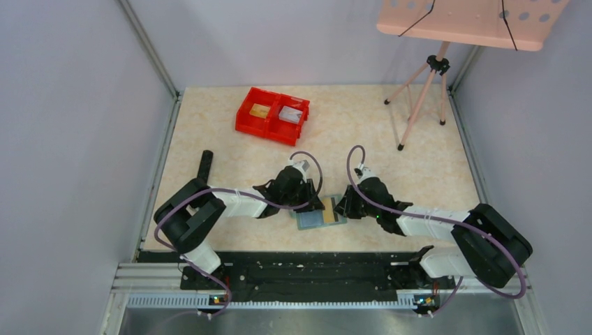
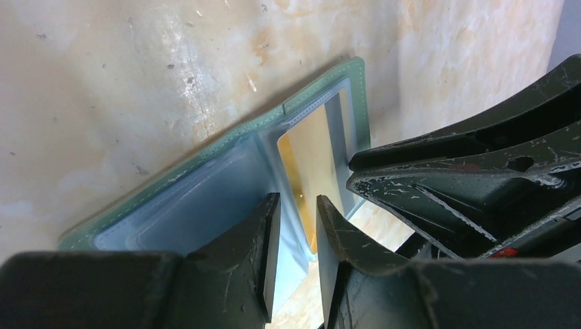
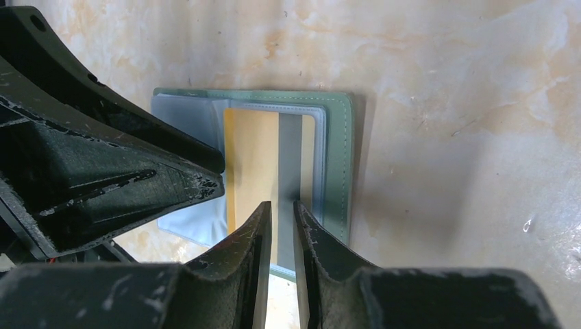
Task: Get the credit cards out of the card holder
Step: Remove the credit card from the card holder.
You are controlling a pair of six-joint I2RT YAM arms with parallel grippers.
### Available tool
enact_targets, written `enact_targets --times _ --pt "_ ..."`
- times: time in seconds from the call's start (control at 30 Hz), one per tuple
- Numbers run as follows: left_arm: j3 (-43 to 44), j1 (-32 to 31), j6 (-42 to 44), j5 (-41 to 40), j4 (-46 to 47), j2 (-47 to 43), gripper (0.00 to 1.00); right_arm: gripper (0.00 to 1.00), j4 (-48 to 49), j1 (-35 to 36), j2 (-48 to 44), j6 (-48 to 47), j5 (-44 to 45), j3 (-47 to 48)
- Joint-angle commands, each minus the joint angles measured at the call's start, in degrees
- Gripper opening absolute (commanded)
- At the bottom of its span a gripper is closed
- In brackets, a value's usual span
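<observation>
The card holder (image 1: 311, 219) lies open and flat on the table between my two arms, its sage-green edge (image 2: 205, 161) framing pale blue pockets. A gold-yellow credit card (image 3: 253, 157) with a dark stripe sits in its right-hand pocket (image 2: 312, 154). My left gripper (image 2: 298, 199) hovers over the pocket seam beside the card, its jaws a narrow gap apart, with the pocket, table and card's edge seen through the gap. My right gripper (image 3: 282, 204) points at the card's stripe near the holder's edge (image 3: 337, 157); its jaws stand a slit apart and hold nothing. In the top view the left gripper (image 1: 317, 204) and right gripper (image 1: 340, 207) nearly touch.
A red double bin (image 1: 272, 115) stands at the back of the table, with a gold card (image 1: 260, 110) in one half and a grey one (image 1: 290, 114) in the other. A pink tripod stand (image 1: 426, 91) is at the back right. A black bar (image 1: 204, 165) lies at the left.
</observation>
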Motion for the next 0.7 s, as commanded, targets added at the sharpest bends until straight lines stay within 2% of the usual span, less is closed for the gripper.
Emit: enact_targets --times 0.0,0.37,0.53,0.67 --pt "1.1 -0.7 0.0 -0.4 2.4 1.9 0.32 0.18 -0.5 -0.6 0.3 0.2 1.2 -1.3" --pt "1.5 -1.6 -1.0 -0.6 3.2 3.0 0.3 0.18 -0.2 -0.7 0.1 0.6 1.3 -1.8" --pt "1.6 -1.6 -1.4 -1.0 2.9 2.8 0.18 0.18 -0.5 -0.7 -0.2 0.6 1.6 -1.8" --pt "2.1 -1.6 -1.2 -1.2 1.4 2.6 0.04 0.18 -1.2 -0.8 -0.6 0.6 1.9 -1.7"
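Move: The credit card, tan with a dark stripe, has its middle about 3 cm right of the left hand, 1 cm back and 1 cm below. The opened card holder's middle is about 1 cm left of that hand, 2 cm back and 2 cm below, its empty blue pocket some 5 cm left and 4 cm back. From the right hand, the card's middle is about 2 cm left, level ahead and 1 cm below. Left fingers reach about 1 cm right and close on the card's left edge while the right hand stays. ##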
